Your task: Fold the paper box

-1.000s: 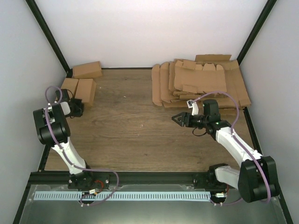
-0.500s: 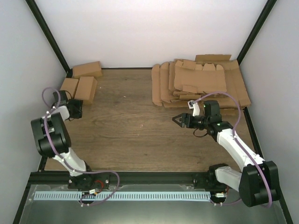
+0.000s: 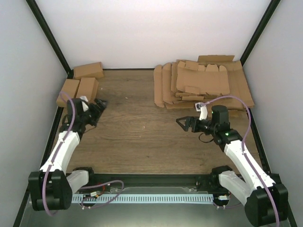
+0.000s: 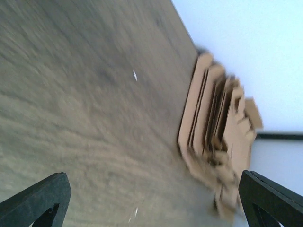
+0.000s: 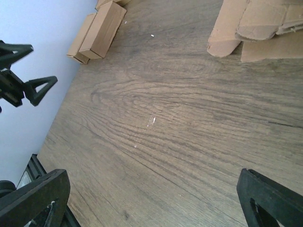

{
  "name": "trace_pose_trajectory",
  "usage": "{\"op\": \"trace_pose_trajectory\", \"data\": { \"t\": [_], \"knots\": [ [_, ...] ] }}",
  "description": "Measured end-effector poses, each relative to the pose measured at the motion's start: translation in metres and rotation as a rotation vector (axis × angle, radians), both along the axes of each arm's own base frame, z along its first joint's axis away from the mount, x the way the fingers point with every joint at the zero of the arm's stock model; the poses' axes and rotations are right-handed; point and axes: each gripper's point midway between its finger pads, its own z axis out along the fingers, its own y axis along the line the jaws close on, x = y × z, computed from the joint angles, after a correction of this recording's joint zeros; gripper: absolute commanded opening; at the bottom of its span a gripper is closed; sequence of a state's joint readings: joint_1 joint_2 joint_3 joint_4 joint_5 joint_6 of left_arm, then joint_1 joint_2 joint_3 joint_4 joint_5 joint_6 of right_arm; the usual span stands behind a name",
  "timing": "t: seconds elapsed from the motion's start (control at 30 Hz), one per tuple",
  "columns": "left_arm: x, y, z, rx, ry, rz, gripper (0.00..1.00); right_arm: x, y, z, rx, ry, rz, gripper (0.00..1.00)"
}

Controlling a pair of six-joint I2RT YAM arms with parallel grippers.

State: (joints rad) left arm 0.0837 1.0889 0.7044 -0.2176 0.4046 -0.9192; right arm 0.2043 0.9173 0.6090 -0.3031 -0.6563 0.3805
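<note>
A folded brown paper box (image 3: pixel 87 90) lies at the far left of the table beside a second one, also showing in the right wrist view (image 5: pixel 102 28). My left gripper (image 3: pixel 100 106) hovers just right of them, open and holding nothing. Its wrist view is blurred, with both dark fingertips (image 4: pixel 47 201) wide apart over bare wood and the gripper (image 4: pixel 156 208) aimed toward the blank stack. My right gripper (image 3: pixel 182 124) is right of centre, pointing left, open and empty over bare wood (image 5: pixel 151 198). It sees the left gripper (image 5: pixel 23 71) across the table.
A loose pile of flat cardboard blanks (image 3: pixel 203 85) fills the back right corner, blurred in the left wrist view (image 4: pixel 218 137) and at the top edge of the right wrist view (image 5: pixel 246 23). A third folded box (image 3: pixel 88 70) sits at the back left. White walls enclose the table.
My left arm swung away from the folded boxes by the left wall and now points right, its jaws opened from shut. The right gripper opened wider and drew back slightly.
</note>
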Motion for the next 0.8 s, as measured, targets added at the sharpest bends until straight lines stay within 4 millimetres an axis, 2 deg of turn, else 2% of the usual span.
{"op": "trace_pose_trajectory", "data": {
  "t": [0.07, 0.27, 0.33, 0.43, 0.53, 0.63, 0.8],
  "knots": [
    [-0.010, -0.022, -0.008, 0.013, -0.001, -0.082, 1.00, -0.003, -0.002, -0.003, 0.006, -0.010, -0.011, 1.00],
    [-0.044, -0.077, -0.046, 0.060, 0.012, -0.319, 1.00, -0.011, -0.007, -0.030, 0.001, 0.035, -0.050, 1.00],
    [-0.057, -0.096, -0.049, 0.090, -0.013, -0.404, 1.00, -0.012, -0.010, -0.036, -0.002, 0.038, -0.064, 1.00],
    [-0.069, -0.117, -0.042, 0.128, -0.091, -0.490, 1.00, -0.015, -0.013, -0.049, -0.006, 0.030, -0.089, 1.00],
    [-0.073, -0.128, -0.038, 0.139, -0.160, -0.511, 1.00, -0.017, -0.017, -0.065, -0.010, 0.038, -0.111, 1.00],
    [-0.076, -0.130, -0.043, 0.146, -0.189, -0.506, 1.00, -0.019, -0.020, -0.076, -0.018, 0.053, -0.127, 1.00],
    [-0.079, -0.134, -0.038, 0.160, -0.241, -0.512, 1.00, -0.014, -0.025, -0.072, -0.034, 0.017, -0.164, 1.00]
  ]
}}
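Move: The folded box just set down lies about 17 cm ahead of the left hand, 12 cm to its left and 16 cm below. Its twin stands some 11 cm left of the folded box, and the back box about 13 cm beyond the folded box. From the right hand, the folded box is roughly 27 cm ahead and 60 cm left, with the flat cardboard stack some 31 cm ahead, 12 cm right and 17 cm below. Touching nothing, the left hand heads away from the folded box towards the bare middle of the table, swinging about 13 cm right and 8 cm back while sinking a little. It turns some 30 degrees clockwise and its fingertips tip up. The right hand sinks about 7 cm over empty wood, easing slightly to its right; both grippers stay wide open. ##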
